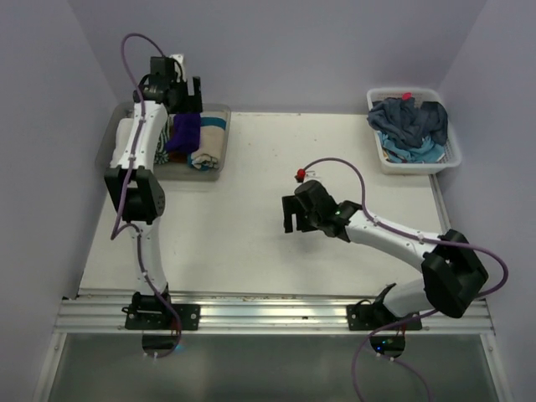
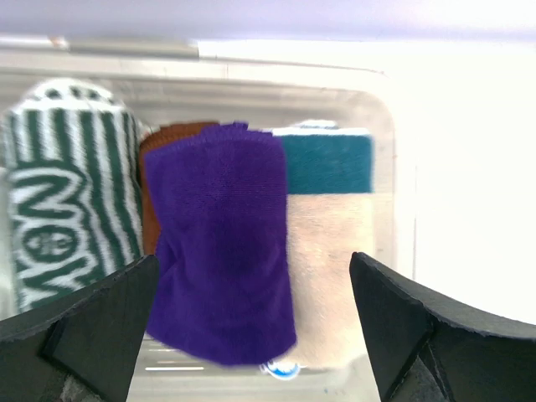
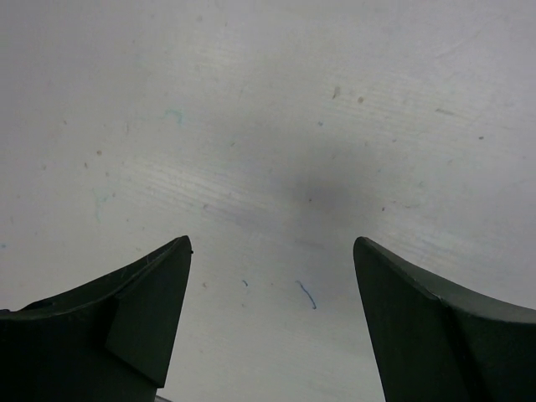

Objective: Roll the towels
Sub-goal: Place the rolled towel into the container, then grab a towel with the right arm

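Rolled towels lie side by side in a clear plastic tub [image 1: 214, 174] at the back left: a green-patterned one [image 2: 63, 209], a rust-brown one [image 2: 172, 138], a deep purple one [image 2: 222, 251] [image 1: 182, 132] on top, and a cream-and-teal one [image 2: 331, 226] [image 1: 211, 144]. My left gripper [image 2: 254, 261] [image 1: 186, 94] is open and empty, just above the purple roll, not touching it. My right gripper [image 3: 272, 243] [image 1: 293, 219] is open and empty, over the bare table middle. Loose dark navy [image 1: 410, 117] and light blue [image 1: 419, 151] towels are heaped in the basket.
A white lattice basket [image 1: 453, 156] stands at the back right corner. A small red object [image 1: 300, 174] sits on top of the right gripper. Purple walls close in the left, back and right sides.
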You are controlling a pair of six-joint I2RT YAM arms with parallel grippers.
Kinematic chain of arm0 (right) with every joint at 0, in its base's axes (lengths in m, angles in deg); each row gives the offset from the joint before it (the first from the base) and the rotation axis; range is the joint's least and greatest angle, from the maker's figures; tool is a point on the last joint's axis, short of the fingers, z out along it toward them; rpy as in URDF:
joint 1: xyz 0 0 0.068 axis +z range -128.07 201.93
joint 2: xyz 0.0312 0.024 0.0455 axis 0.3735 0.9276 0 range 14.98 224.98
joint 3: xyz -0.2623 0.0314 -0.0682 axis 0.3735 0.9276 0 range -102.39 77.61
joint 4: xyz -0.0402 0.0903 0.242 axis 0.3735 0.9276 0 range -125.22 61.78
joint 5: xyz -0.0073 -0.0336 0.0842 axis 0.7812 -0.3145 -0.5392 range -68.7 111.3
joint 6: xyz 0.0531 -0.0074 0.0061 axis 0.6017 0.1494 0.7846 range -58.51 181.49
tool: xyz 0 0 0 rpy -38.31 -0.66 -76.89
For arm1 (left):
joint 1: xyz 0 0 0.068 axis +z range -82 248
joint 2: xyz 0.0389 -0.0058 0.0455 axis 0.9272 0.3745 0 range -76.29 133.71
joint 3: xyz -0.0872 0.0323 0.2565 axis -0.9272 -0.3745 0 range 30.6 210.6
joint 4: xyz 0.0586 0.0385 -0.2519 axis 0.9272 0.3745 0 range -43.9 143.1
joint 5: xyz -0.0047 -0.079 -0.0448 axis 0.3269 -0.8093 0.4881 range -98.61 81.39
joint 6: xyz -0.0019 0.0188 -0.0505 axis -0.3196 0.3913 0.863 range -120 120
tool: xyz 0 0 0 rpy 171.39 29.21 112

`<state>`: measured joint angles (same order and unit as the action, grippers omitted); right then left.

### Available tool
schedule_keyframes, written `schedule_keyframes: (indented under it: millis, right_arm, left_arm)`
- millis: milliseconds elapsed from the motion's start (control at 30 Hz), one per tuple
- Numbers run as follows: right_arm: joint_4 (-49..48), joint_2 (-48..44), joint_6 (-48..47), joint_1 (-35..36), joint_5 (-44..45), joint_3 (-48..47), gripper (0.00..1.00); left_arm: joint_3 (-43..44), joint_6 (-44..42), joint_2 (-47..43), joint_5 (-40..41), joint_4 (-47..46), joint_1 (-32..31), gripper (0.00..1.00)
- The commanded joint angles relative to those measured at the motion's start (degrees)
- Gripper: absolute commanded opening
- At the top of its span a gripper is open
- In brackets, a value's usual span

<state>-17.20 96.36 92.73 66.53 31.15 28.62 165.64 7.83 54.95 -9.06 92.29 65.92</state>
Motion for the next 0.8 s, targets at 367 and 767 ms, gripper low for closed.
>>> schedule_keyframes:
  millis: [367,767]
  right_arm:
    - [6.50,-3.61,-3.03,-27.18,7.39,-18.14,0.84]
    - [9.13,19.06,-2.24,-49.78,6.94,-43.45,0.77]
  left_arm:
    - [-25.06,7.63,-29.27,8.97,-3.12,-7.73,1.00]
    - [-53.91,14.75,-44.84,7.66,-6.56,-18.82,1.00]
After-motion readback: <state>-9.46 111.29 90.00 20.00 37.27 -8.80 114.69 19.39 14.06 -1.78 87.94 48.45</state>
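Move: In the white basket, the dark grey towel lies about 36 cm ahead of the right hand, some 37 cm to its right and roughly level; the light blue towel is about 28 cm ahead and 39 cm right. The rolled purple towel, already released, sits right under the left hand, about 11 cm down and 1 cm left, with the beige towel some 9 cm to the hand's right, 1 cm back and 11 cm down. Swinging up and away from the open table, the right hand travels nearly 30 cm to its right, over 20 cm forward and some 14 cm up, towards the grey towel, yawing about 50 degrees clockwise with fingers still open. The left hand, also open and empty, rises 10 cm clear of the purple roll, then backs off 20 cm and 10 cm right while sinking to its starting height, leaving the container. ##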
